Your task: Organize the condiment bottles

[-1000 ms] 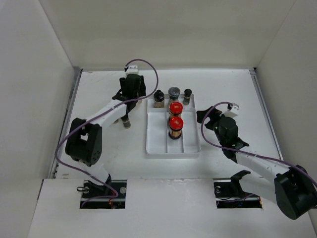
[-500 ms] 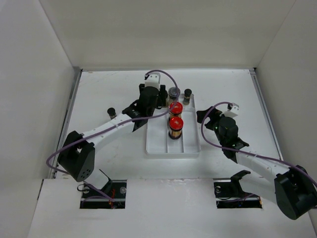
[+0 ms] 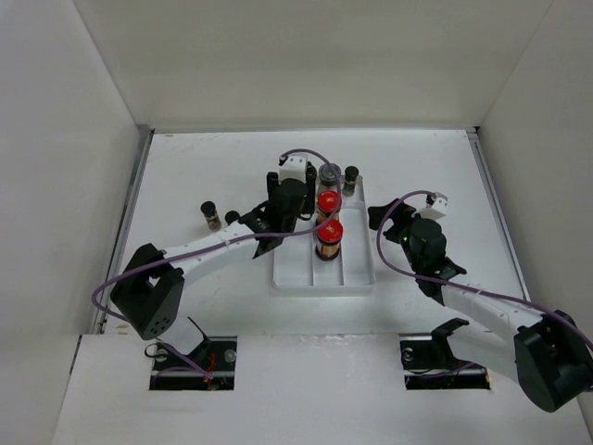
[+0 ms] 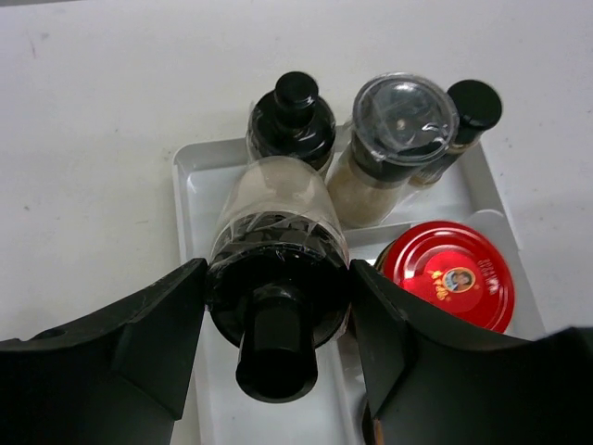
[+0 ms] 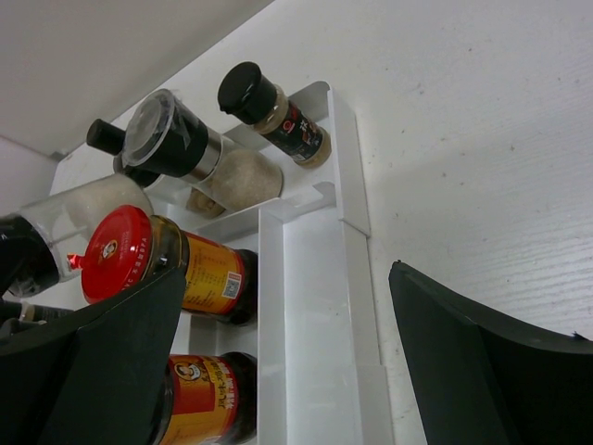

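My left gripper (image 3: 289, 206) is shut on a clear jar with a black cap (image 4: 276, 278), held over the left compartment of the white tray (image 3: 357, 271). At the tray's far end stand a black-capped jar (image 4: 293, 119), a grey-lidded jar (image 3: 327, 174) and a small black-capped jar (image 3: 351, 176). Two amber bottles with red caps (image 3: 328, 201) (image 3: 329, 232) stand in the middle compartment. Another small black-capped jar (image 3: 211, 215) stands on the table to the left. My right gripper (image 3: 394, 219) is open and empty beside the tray's right edge.
The tray's right compartment (image 5: 320, 306) holds nothing in its near part. The black cap of a second small jar on the table shows beside the left arm. White walls enclose the table on the left, back and right.
My left gripper has swung right from the table left of the tray to over the tray's left compartment. The jar on the table at the left has come into view. The right arm has not moved.
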Available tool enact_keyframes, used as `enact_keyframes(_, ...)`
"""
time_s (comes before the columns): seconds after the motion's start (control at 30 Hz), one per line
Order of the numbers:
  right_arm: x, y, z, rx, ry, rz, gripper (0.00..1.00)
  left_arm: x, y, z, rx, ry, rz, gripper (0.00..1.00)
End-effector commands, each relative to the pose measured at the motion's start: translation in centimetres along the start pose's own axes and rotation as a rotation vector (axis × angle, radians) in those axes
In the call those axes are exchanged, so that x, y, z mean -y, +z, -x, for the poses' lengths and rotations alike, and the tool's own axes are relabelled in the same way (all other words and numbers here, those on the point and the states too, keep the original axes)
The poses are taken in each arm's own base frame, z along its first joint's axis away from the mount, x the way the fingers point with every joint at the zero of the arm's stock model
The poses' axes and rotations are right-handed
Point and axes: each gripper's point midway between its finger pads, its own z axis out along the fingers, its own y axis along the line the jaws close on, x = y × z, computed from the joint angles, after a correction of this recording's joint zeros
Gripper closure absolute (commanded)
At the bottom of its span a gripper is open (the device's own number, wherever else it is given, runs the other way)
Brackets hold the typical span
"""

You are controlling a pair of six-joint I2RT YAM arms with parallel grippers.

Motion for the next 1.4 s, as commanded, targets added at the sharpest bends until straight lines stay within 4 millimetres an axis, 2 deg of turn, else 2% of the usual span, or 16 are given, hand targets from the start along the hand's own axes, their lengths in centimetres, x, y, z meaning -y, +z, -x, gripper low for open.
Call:
enact_keyframes(0.0, -2.4, 0.0, 2.1, 0.062, 0.018, 0.074, 0.01, -1.7, -1.8, 2.9, 0.092, -0.041, 0.057, 0.63)
enact_keyframes(0.13, -2.3, 0.1, 1.9, 0.058, 0.016, 0.070, 0.01, -2.4, -2.6, 2.7, 0.094, -0.042, 0.068, 0.63)
enact_keyframes(0.23, -2.2, 0.2, 1.9, 0.055, 0.015, 0.068, 0.01, -1.9, -2.6, 2.1, 0.077, -0.036, 0.048, 0.63)
enact_keyframes(0.37, -2.2, 0.2, 1.8, 0.054, 0.015, 0.067, 0.01, -0.7, -1.8, 0.7, 0.053, -0.034, 0.017, 0.63)
enact_keyframes(0.63, -2.4, 0.0, 2.1, 0.061, 0.017, 0.073, 0.01, -0.1, 0.4, -0.6, 0.033, -0.020, 0.018, 0.63)
enact_keyframes(0.87, -2.4, -0.1, 2.2, 0.064, 0.019, 0.076, 0.01, 0.6, 1.9, -2.6, 0.012, -0.029, 0.000, 0.63)
enact_keyframes(0.93, -2.4, -0.1, 2.2, 0.064, 0.019, 0.076, 0.01, 0.5, 1.8, -2.8, 0.015, -0.037, 0.004, 0.57)
enact_keyframes(1.07, -2.3, 0.0, 2.0, 0.060, 0.017, 0.072, 0.01, -0.5, 1.1, -2.3, 0.031, -0.060, 0.019, 0.31)
enact_keyframes(1.17, -2.4, 0.1, 2.1, 0.061, 0.017, 0.073, 0.01, -1.5, 0.1, -1.9, 0.044, -0.069, 0.037, 0.17)
enact_keyframes(1.27, -2.4, 0.0, 2.1, 0.062, 0.018, 0.074, 0.01, -3.0, -1.5, -0.9, 0.070, -0.081, 0.062, 0.15)
enact_keyframes(1.37, -2.3, 0.1, 2.0, 0.059, 0.016, 0.071, 0.01, -5.4, -3.2, -0.5, 0.078, -0.098, 0.112, 0.19)
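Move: The left hand holds a clear condiment bottle by its black cap. The free spot at the far end of the tray's left slot lies straight beneath it, about 15 cm down. Around that hand, all roughly 10 cm lower: the far red-lidded jar level and 7 cm right, the near one 8 cm back and 7 right, the dark-capped bottle 7 ahead and 2 right, and the grinder 7 ahead and 7 right. For the right hand, the spot is some 19 cm left, 5 ahead and 12 below. Downward, about 6 cm in all, the left hand lowers the held bottle into the tray's left slot, first swinging some 3 cm left and slightly back, away from the red-lidded jars, then easing right and forward again as it sinks. Once down, the fingers open and let go of the cap, and the hand draws off left, up and a little back. ##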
